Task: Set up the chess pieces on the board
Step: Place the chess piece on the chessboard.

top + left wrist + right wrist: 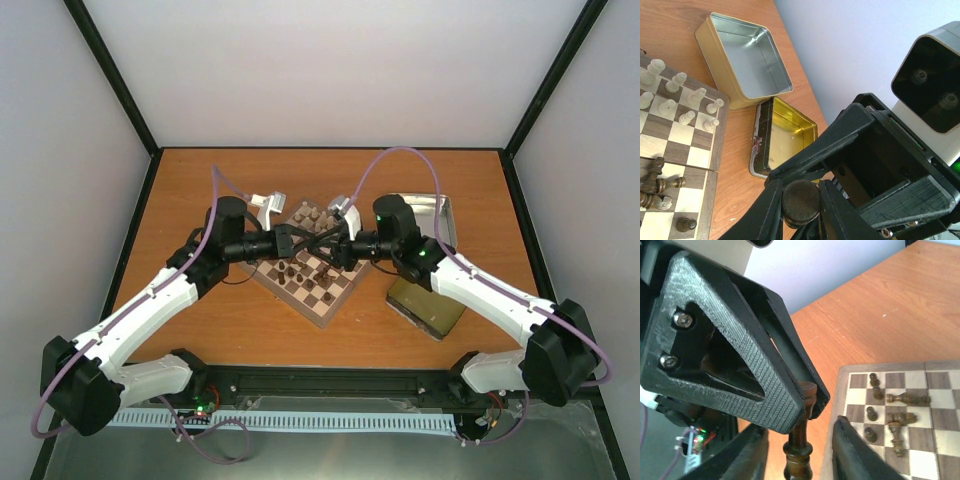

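Both grippers meet above the board [326,303]. In the left wrist view my left gripper [799,186] is shut on the round base of a dark chess piece [801,204]. In the right wrist view the same piece [801,452] lies between the fingers of my right gripper [799,427], which stand open with a gap on each side. The left gripper's black textured fingers [755,370] pinch the piece's far end. More dark chess pieces [896,412] stand or lie on the board [940,390]. Cream pieces [680,95] stand in rows at the board's [677,150] far side.
An open silver tin [428,215] stands right of the board, with a dark lid [428,305] in front of it. In the left wrist view the tin [747,60] and the gold-lined lid [790,137] lie beside the board's edge. Grey walls enclose the orange table [200,320].
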You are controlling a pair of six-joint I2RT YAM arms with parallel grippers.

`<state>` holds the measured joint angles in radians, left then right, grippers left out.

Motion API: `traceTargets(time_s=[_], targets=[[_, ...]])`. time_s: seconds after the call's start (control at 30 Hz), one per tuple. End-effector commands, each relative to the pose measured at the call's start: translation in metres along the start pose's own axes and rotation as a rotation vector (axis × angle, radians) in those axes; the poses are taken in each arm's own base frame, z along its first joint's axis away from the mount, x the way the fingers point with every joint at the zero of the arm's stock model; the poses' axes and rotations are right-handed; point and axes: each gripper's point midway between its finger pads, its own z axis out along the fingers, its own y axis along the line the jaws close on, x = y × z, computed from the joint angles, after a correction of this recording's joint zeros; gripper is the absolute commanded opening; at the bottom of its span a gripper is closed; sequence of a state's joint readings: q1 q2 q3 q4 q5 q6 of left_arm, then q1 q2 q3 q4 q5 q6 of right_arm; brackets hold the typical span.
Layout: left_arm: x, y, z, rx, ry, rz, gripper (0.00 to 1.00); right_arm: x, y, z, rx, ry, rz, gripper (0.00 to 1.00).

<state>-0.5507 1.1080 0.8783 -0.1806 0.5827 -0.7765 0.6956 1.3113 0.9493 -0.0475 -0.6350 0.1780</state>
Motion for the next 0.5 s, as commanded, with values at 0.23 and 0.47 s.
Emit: traceTargets(time_s=[0.23,0.47], targets=[[-0.027,-0.043,-0.017,0.186,-0.124,-0.113,0.1,-0.053,0.028,-0.05,-0.073,-0.412,0.241,0.54],[-0.046,-0.073,-0.031,0.302,-0.196,-0.158,0.1,-0.065,0.02,-0.062,-0.129,-0.557,0.504,0.55]])
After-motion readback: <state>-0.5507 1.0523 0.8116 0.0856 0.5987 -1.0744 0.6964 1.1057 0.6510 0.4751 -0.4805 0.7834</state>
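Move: The dark chess piece is in the left fingers, base end up. The middle of the chessboard it is meant for lies about 25 cm below that hand and 2 cm farther out. On the board, the lying dark pieces are 1 cm back and 1 cm right of the hand, the white pieces 9 cm ahead and 4 cm right. The open tin is some 10 cm ahead and 23 cm right. From the right hand, the held piece is about 1 cm left and 1 cm above. The dark piece stays pinched near its base in the left fingers and goes up about 4.5 cm, away from the board, those fingers tipping up some 15 degrees. The right fingers, already loosened around the piece's lower part, open wider and clear it, the right hand rising about 5 cm and drawing 3 cm to the right while its fingertips tilt upward. ##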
